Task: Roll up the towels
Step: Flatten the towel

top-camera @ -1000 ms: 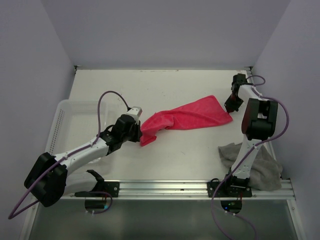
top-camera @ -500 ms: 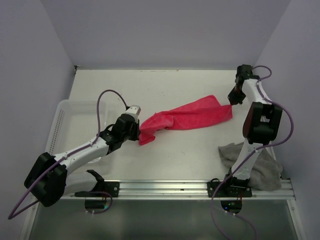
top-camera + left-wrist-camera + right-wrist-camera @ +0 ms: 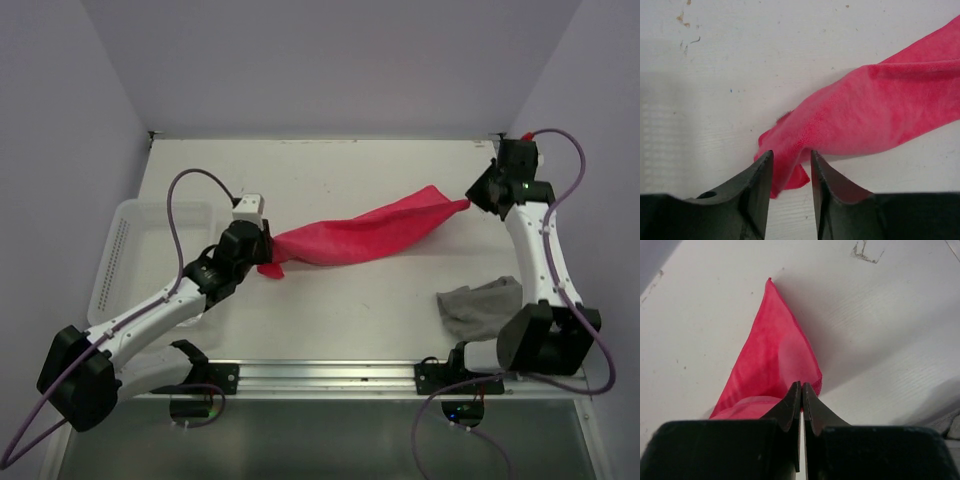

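Observation:
The pink-red towel (image 3: 370,228) is pulled out into a long band across the middle of the table. My right gripper (image 3: 471,203) is shut on its far right corner, with the cloth (image 3: 772,350) fanning away from the pinched tips (image 3: 801,385). My left gripper (image 3: 267,262) stands at the towel's left end. Its fingers (image 3: 791,155) are a little apart, and the bunched end of the cloth (image 3: 880,115) is still up off the table between their tips. The grey-taupe towel (image 3: 482,305) lies crumpled at the front right, beside the right arm's base.
A white perforated basket (image 3: 120,235) stands at the table's left edge, just behind the left arm. The side walls run close along both sides, and the right gripper is near the right wall. A metal rail crosses the front edge.
The right gripper has swung out towards the back right, pulling the pink towel straight. The left jaws have parted from shut, and the grey towel now shows less fully.

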`<state>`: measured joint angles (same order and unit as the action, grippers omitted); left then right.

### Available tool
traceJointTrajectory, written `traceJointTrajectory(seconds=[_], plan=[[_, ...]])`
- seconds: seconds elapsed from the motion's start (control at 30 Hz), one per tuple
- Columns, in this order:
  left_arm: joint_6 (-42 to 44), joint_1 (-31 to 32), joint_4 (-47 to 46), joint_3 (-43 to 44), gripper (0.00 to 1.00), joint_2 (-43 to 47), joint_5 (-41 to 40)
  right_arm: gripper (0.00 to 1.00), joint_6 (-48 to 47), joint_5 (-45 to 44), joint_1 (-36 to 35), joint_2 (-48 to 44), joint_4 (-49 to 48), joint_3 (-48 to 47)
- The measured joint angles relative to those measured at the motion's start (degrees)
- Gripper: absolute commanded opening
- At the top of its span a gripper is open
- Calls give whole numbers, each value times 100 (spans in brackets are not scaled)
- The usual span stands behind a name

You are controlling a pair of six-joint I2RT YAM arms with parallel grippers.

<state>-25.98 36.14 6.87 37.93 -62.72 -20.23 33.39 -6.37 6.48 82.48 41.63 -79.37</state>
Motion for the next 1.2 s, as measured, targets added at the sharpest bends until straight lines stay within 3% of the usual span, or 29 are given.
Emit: traceJointTrajectory(seconds=[0.07,0.17,0.27,0.47,0.6,0.77,1.2], plan=[[-50,0,-48,-173,55,140,28,0,63,22,-7,-695,-223,750],[-192,0,-35,-494,66,232,186,0,179,35,-11,-1440,-431,1805],[-348,0,68,-778,77,334,400,0,245,20,-11,-1530,-542,2413],[-553,-2,199,-741,86,459,479,0,280,22,-11,-1303,-704,2647],[-601,-175,179,-129,86,-273,584,0,313,118,-11,-1130,-879,2647],[-638,-973,101,603,86,-1342,1099,0,313,168,-11,-994,-1005,2647],[-1047,-1491,149,444,85,-1624,1453,0,313,334,-11,-737,-1261,2651]])
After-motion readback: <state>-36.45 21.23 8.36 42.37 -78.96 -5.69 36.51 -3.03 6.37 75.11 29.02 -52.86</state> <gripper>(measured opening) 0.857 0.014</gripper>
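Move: The left hand, fingers just parting, has the red towel's left end drooping some 7 cm below and 3 cm behind it, about 1 cm to its right. The white basket lies 26 cm to its left, 1 cm back and 12 cm down. The right hand already pinches the towel's near right corner; the far right corner lies about 13 cm ahead, 4 cm left and 22 cm below, the grey towel 22 cm back, 12 cm right and 21 cm below. Left opens wide, freeing the towel, dips back, then comes forward; right lowers its pinched corner about 10 cm, drawing back. ##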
